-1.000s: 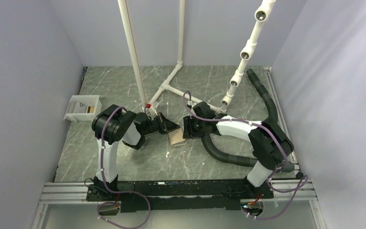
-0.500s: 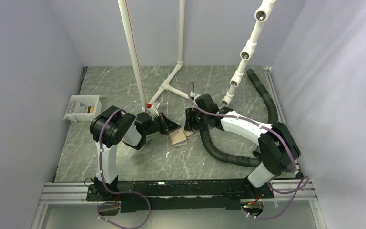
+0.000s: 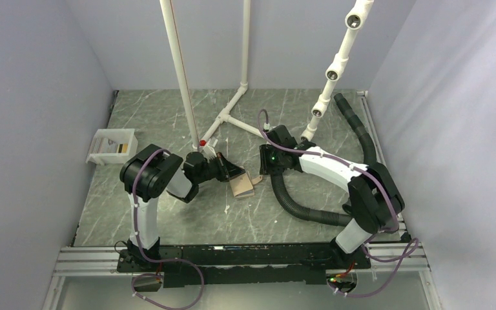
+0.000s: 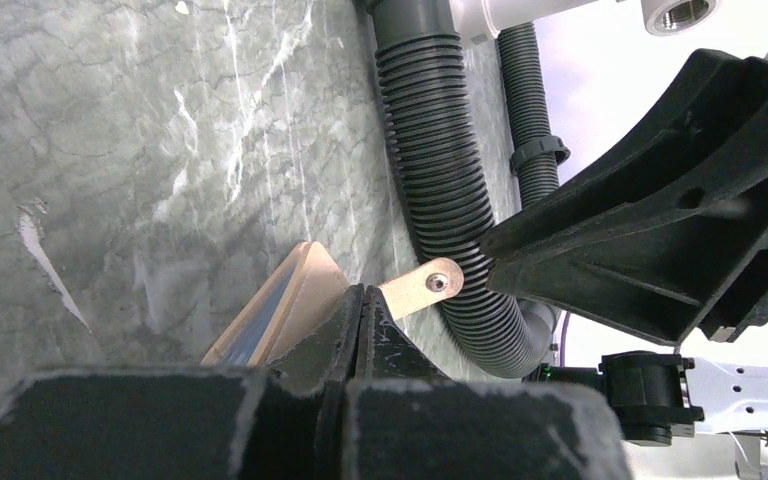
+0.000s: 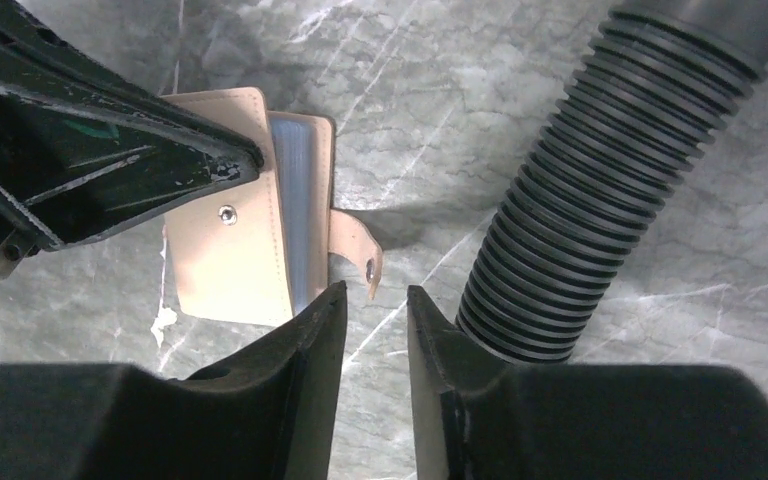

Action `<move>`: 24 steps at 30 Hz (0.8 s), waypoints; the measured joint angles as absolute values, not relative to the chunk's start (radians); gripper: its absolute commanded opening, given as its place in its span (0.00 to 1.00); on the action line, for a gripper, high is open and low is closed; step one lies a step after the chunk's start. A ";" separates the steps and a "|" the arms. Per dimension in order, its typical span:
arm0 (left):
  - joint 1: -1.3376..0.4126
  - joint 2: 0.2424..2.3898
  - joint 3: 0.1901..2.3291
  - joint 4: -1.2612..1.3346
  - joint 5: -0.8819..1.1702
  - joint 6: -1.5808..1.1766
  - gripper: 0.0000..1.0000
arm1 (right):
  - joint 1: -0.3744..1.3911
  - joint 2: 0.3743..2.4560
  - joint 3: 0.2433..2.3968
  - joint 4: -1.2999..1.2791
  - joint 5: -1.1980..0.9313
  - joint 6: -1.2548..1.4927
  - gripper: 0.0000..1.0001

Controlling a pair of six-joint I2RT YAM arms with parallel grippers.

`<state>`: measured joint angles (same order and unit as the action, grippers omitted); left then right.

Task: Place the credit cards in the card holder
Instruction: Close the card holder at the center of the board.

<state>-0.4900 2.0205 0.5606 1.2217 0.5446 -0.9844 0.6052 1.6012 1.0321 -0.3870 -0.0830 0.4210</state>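
The tan card holder lies folded, slightly ajar, on the marble table, its bluish pocket showing and its closing tab sticking out to the side. My left gripper is shut on the edge of the holder's cover, jaws pressed together. My right gripper hovers just beside the tab, its jaws a narrow gap apart with nothing between them; it sits right of the holder. No credit cards show in either gripper. Something dark lies in the white tray, too small to identify.
A black corrugated hose curves along the table right beside my right gripper. A white pipe frame stands behind the holder. The white tray sits by the left wall.
My right gripper has drawn back from over the card holder, to the right and farther off, and its jaws have narrowed. The left gripper has stayed on the holder.
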 measured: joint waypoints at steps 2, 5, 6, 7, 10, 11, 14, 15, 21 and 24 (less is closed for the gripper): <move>-0.492 2.015 0.561 1.213 0.540 -0.979 0.00 | 0.605 1.608 1.031 -0.389 -0.083 0.425 0.25; -0.494 2.011 0.561 1.206 0.534 -0.976 0.00 | 0.604 1.611 1.024 -0.388 -0.088 0.429 0.25; -0.495 2.011 0.561 1.206 0.534 -0.974 0.00 | 0.604 1.612 1.022 -0.387 -0.091 0.429 0.25; -0.495 2.011 0.561 1.206 0.534 -0.973 0.00 | 0.604 1.614 1.021 -0.386 -0.096 0.430 0.25; -0.495 2.011 0.561 1.206 0.534 -0.972 0.00 | 0.603 1.629 1.019 -0.377 -0.115 0.430 0.26; -0.495 2.011 0.561 1.206 0.534 -0.972 0.00 | 0.603 1.633 1.017 -0.373 -0.120 0.430 0.26; -0.495 2.011 0.561 1.206 0.534 -0.971 0.00 | 0.603 1.639 1.006 -0.363 -0.137 0.430 0.23; -0.495 2.011 0.561 1.206 0.534 -0.971 0.00 | 0.603 1.641 1.002 -0.362 -0.140 0.430 0.20; -0.495 2.011 0.561 1.206 0.534 -0.970 0.00 | 0.603 1.650 0.992 -0.339 -0.140 0.435 0.09; -0.495 2.011 0.561 1.206 0.534 -0.970 0.00 | 0.603 1.651 0.986 -0.325 -0.139 0.434 0.10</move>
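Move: Just below the right hand is the free end of the card holder's strap, about 1 cm back, 1 cm to its left and 3 cm down. The card holder's middle lies some 4 cm back and 6 cm left of that hand, and the nearest stretch of black hose about 3 cm back and 5 cm right. From the left hand, the card holder's middle is roughly 3 cm back and 2 cm lower, and the strap end 5 cm right and 1 cm back. Sinking about 2.5 cm and easing back about 1 cm, the right hand brings its half-open fingers down around the free end of the strap, narrows them on the way and pinches the end by its stud. The shut left fingers stay still on the flap, keeping it down. ##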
